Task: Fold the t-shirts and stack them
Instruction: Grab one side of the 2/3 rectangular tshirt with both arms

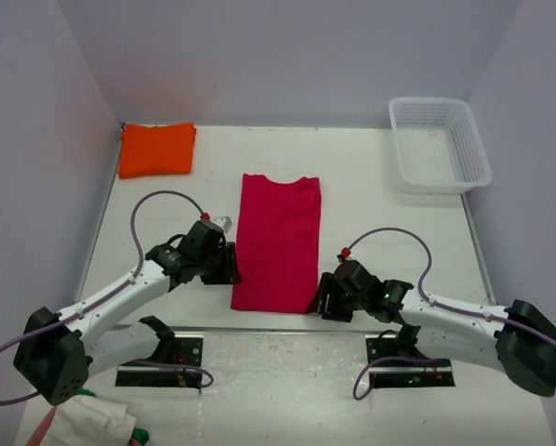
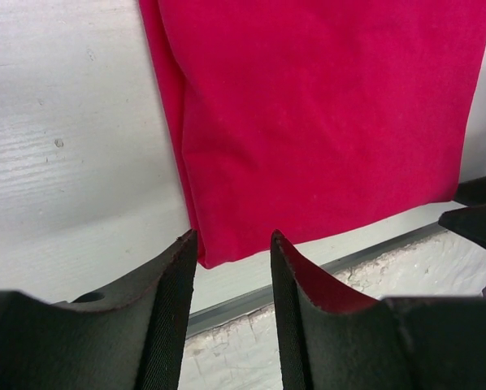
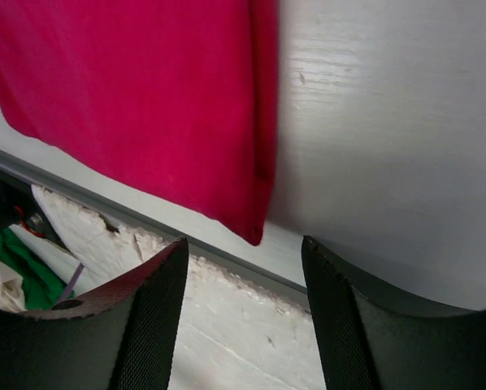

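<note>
The crimson-red t-shirt (image 1: 278, 243) lies flat in the middle of the table, folded lengthwise into a long strip with its collar at the far end. The orange t-shirt (image 1: 157, 149) rests folded at the far left corner. My left gripper (image 1: 233, 267) sits by the red shirt's near left corner (image 2: 209, 258). In the left wrist view that gripper (image 2: 233, 244) is open, and the corner lies just beyond its tips. My right gripper (image 1: 324, 302) is at the near right corner (image 3: 255, 234). The right gripper (image 3: 243, 244) is also open, with nothing between its fingers.
A white mesh basket (image 1: 439, 144) stands at the far right corner. A metal strip (image 2: 251, 302) runs along the table's near edge just under the red shirt's hem. White and green cloth (image 1: 92, 423) lies below the left arm's base.
</note>
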`<state>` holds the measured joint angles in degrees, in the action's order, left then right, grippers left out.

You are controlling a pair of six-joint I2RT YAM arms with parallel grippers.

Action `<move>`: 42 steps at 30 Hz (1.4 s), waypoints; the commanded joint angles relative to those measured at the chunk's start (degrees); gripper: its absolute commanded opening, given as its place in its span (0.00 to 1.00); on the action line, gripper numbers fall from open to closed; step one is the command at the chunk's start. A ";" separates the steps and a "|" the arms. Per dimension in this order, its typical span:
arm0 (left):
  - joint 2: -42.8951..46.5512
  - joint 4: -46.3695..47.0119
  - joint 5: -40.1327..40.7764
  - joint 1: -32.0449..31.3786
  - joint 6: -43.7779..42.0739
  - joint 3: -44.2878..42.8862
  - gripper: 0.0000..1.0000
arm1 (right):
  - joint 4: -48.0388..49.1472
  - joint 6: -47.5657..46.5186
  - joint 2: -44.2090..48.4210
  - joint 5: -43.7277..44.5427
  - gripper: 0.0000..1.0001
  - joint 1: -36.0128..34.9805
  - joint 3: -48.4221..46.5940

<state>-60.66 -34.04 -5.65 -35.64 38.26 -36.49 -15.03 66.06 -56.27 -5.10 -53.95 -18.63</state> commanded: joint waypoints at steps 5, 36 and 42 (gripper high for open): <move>1.34 -1.29 -1.12 0.39 -2.23 -2.80 0.44 | 4.75 1.61 -6.75 3.26 0.56 -0.36 0.18; -0.24 -4.55 2.93 0.31 5.33 1.85 0.56 | 6.06 4.07 -6.92 5.80 0.00 -0.54 1.93; 2.47 -0.06 -1.82 0.39 7.09 5.64 0.74 | 3.86 3.46 -7.36 6.07 0.00 -0.63 0.70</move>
<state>-60.77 -37.21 -4.80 -35.64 43.20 -31.99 -6.11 69.87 -63.26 -2.22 -54.13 -17.67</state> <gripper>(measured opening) 0.728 0.011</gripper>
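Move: The t-shirt's near right corner is almost between my right fingertips, about 2 cm ahead, 1 cm left and 2 cm down. Its near left corner lies about 5 cm behind my left hand, straight below in line and some 6 cm down, roughly 20 cm left of the right corner. The shirt's middle is about 11 cm ahead and 11 cm right of my left hand, on the table. With my right hand I edge forward and left about 2 cm, sinking slightly, nearly shut the fingers, ease them open a little, then close fully to pinch the near right corner. My left hand hovers, opening wider and sidling left, then goes back and down towards the near left corner, about 4 cm in all, without reaching the cloth. ##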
